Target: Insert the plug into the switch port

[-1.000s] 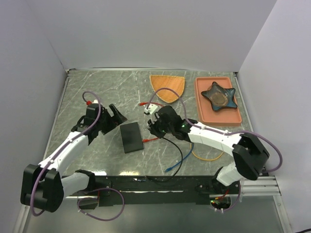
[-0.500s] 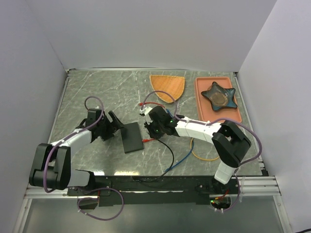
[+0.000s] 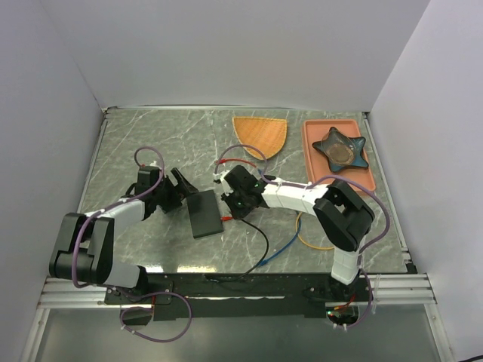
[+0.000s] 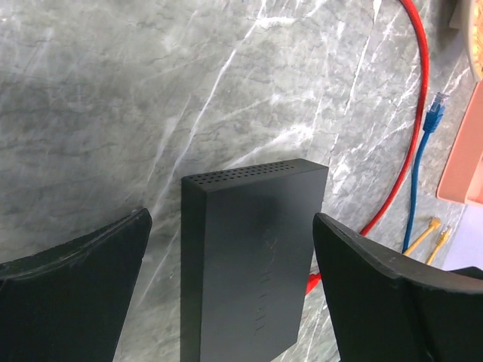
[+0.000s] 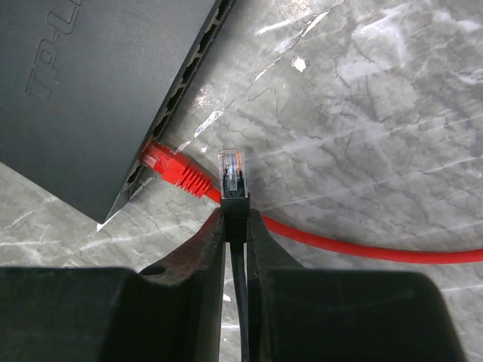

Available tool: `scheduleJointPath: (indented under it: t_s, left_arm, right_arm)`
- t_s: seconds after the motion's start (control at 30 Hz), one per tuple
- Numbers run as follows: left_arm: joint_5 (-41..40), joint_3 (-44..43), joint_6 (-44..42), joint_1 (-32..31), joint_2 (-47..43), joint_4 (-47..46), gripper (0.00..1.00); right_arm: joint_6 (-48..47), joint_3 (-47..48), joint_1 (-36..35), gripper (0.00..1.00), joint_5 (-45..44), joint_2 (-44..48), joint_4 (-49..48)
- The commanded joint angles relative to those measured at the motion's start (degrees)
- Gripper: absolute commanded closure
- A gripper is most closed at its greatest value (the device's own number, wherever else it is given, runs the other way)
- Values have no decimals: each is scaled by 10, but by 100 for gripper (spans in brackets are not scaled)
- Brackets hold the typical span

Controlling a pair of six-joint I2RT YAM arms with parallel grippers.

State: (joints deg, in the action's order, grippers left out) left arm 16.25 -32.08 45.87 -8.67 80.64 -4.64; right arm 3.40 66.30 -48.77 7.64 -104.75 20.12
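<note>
The switch, a flat matte-black box (image 3: 204,213), lies mid-table; it also shows in the left wrist view (image 4: 253,264) and the right wrist view (image 5: 83,75). Its row of ports (image 5: 189,72) runs along the long edge facing my right gripper. A red plug (image 5: 175,167) sits in the port nearest the corner. My right gripper (image 3: 233,202) (image 5: 235,219) is shut on a black cable's clear-tipped plug (image 5: 232,175), held just off the port edge, beside the red plug. My left gripper (image 3: 183,196) (image 4: 230,222) is open, one finger on each side of the box's end, not touching it.
The red cable (image 5: 362,245) trails across the table under the held plug. Blue (image 3: 278,250) and yellow (image 3: 321,243) cables lie near the front right. An orange tray (image 3: 317,172) with a blue star-shaped dish (image 3: 341,148) and an orange fan-shaped piece (image 3: 260,134) are at the back.
My left gripper has come down until it straddles the box's end. My right gripper has lowered the black plug, close to the box's port edge.
</note>
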Motion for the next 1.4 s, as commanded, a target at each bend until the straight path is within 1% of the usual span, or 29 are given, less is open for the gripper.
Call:
scheduleJointPath:
  t_s: [0.0, 0.23, 0.4, 0.5, 0.67, 0.83, 0.97, 1.07, 1.2, 1.37]
  left_arm:
    - [8, 8, -13, -2, 15, 4, 4]
    - [37, 7, -10, -6, 15, -27, 4]
    - [59, 3, -11, -18, 19, -51, 4]
    - [78, 7, -4, -26, 21, -77, 4]
    - [79, 6, 2, -38, 11, -95, 4]
    - [74, 3, -2, -44, 4, -92, 4]
    - [52, 1, -10, -45, -7, -69, 4]
    - [16, -4, -20, -44, -29, -34, 4]
    - [-11, -8, -29, -44, -64, -1, 4]
    - [-11, -7, -33, -44, -76, 4, 4]
  right_arm:
    - [0, 37, -9, 100, 5, -11, 24]
    - [-18, 45, -19, 100, 58, -29, 56]
    - [-26, 46, -33, 100, 115, -40, 77]
    - [-29, 46, -43, 100, 136, -41, 87]
    - [-29, 59, -71, 100, 152, -41, 98]
    - [-29, 97, -105, 100, 143, -58, 106]
    - [-23, 104, -109, 100, 114, -55, 105]
    - [-23, 84, -108, 100, 81, -22, 94]
    - [-29, 45, -99, 100, 50, 46, 78]
    - [-30, 9, -79, 100, 17, 108, 51]
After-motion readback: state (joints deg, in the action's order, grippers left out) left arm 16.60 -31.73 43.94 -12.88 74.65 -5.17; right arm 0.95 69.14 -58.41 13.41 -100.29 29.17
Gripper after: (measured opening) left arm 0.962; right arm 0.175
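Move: The right hand, already gripping the black cable's plug, has the switch's middle about 10 cm to its left, level with it fore and aft and some 2 cm lower. The red plug already in the port side lies roughly 3 cm left and 1 cm back; the blue cable's near end is around 15 cm back and 9 cm right. The open left hand has the switch's middle some 5 cm back, 7 cm right and 4 cm below. Bearing against the port side near its red plug, the right hand sweeps low about 10 cm back and 5 cm left, turning clear of straight by some 20 degrees counter-clockwise, its plug still gripped. The left hand, fingers still wide open, swings about 4 cm right at the switch's far end, pushing it the other way. Then both lift about 3 cm, the right easing forward and right. ##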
